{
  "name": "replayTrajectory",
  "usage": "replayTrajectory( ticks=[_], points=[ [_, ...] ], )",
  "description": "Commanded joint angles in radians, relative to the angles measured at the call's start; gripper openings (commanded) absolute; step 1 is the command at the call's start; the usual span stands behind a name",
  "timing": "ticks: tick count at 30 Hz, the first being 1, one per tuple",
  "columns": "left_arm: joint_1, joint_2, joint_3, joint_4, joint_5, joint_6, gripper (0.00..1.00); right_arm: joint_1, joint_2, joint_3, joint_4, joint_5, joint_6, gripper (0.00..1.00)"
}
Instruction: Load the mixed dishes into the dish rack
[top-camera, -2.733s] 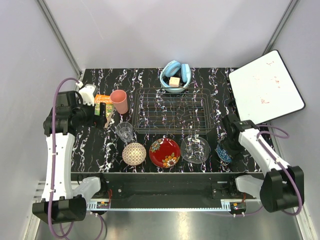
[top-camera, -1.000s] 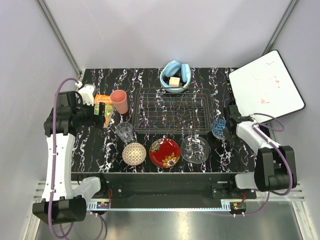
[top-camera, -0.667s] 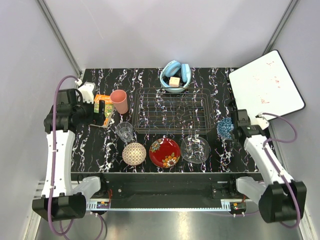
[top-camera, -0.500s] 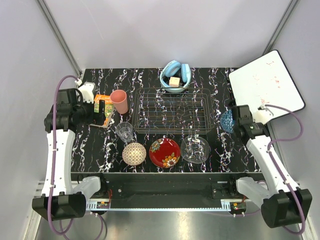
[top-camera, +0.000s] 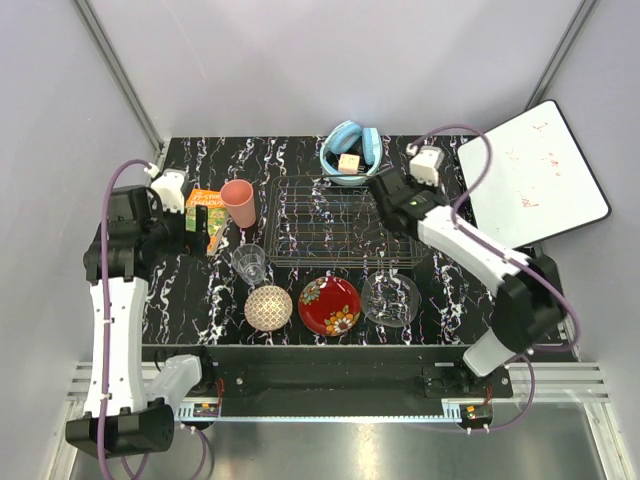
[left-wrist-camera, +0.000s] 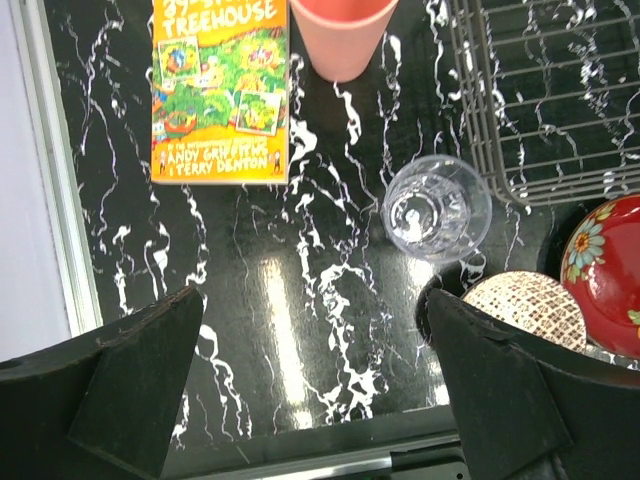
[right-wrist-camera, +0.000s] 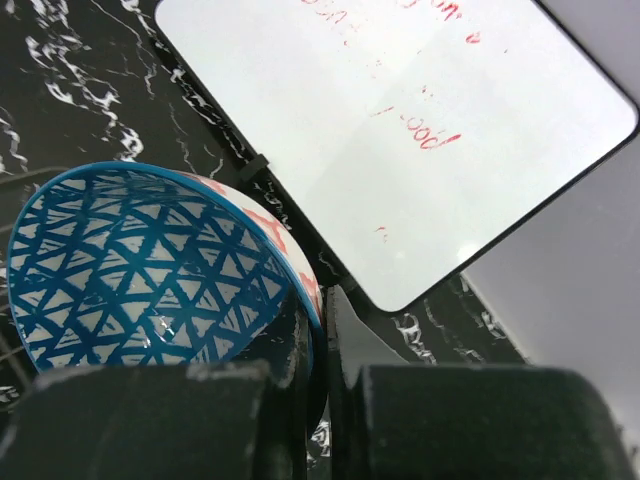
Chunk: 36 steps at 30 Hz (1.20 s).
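My right gripper (right-wrist-camera: 322, 330) is shut on the rim of the blue patterned bowl (right-wrist-camera: 150, 270) and holds it tilted. In the top view this gripper (top-camera: 384, 190) is over the far right part of the dish rack (top-camera: 345, 222), and the bowl is hidden there. My left gripper (left-wrist-camera: 315, 400) is open and empty above the table, left of the rack (left-wrist-camera: 540, 100). Below it are the pink cup (left-wrist-camera: 340, 35), the glass tumbler (left-wrist-camera: 437, 208), the cream speckled bowl (left-wrist-camera: 525, 305) and the red floral plate (left-wrist-camera: 605, 270). The clear glass plate (top-camera: 390, 299) lies in front of the rack.
The orange-green booklet (left-wrist-camera: 220, 85) lies left of the pink cup. The light blue bowl with a yellow cube (top-camera: 350, 155) stands behind the rack. The white board (top-camera: 530, 170) leans at the right and also shows in the right wrist view (right-wrist-camera: 400, 130).
My right arm has lifted the blue bowl from the table's right side and swung it back and left over the rack's far right part. The left arm has barely moved.
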Motion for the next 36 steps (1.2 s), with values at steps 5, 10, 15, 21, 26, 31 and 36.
replayTrajectory(
  ticks=[5, 10, 15, 21, 26, 31, 36],
  points=[
    [0.0, -0.033, -0.021, 0.014, -0.024, -0.023, 0.99, 0.063, 0.159, 0.149, 0.058, 0.218, -0.16, 0.0],
    [0.002, -0.038, -0.019, 0.017, 0.0, -0.026, 0.99, 0.082, 0.26, 0.192, 0.061, 0.204, -0.16, 0.0],
    [-0.001, -0.045, -0.024, 0.012, -0.015, -0.012, 0.99, 0.085, 0.325, 0.206, 0.061, 0.224, -0.158, 0.0],
    [0.0, -0.064, -0.041, 0.012, -0.007, -0.001, 0.99, 0.085, 0.385, 0.22, 0.061, 0.219, -0.157, 0.0],
    [0.0, -0.061, -0.053, 0.009, -0.007, -0.003, 0.99, 0.083, 0.447, 0.238, 0.063, 0.216, -0.152, 0.0],
    [0.0, -0.059, -0.053, 0.008, -0.006, 0.0, 0.99, 0.085, 0.521, 0.267, 0.067, 0.215, -0.148, 0.0],
    [0.0, -0.053, -0.042, 0.0, 0.006, 0.006, 0.99, 0.085, 0.556, 0.284, 0.069, 0.199, -0.142, 0.08]
  ],
)
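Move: The right hand still holds the patterned bowl by its rim; the dish rack's right end, where the bowl is headed, is about 6 cm ahead, 7 cm left and 15 cm below. The headphones are some 9 cm ahead and 17 cm left, the clear glass dish about 21 cm back and 8 cm left, both roughly 20 cm down. From the idle left hand, that rack end is about 16 cm ahead, 41 cm right and 17 cm below. The right hand lowers the pinched bowl 10 cm into the rack's right end, shifting left and forward, tilting. ##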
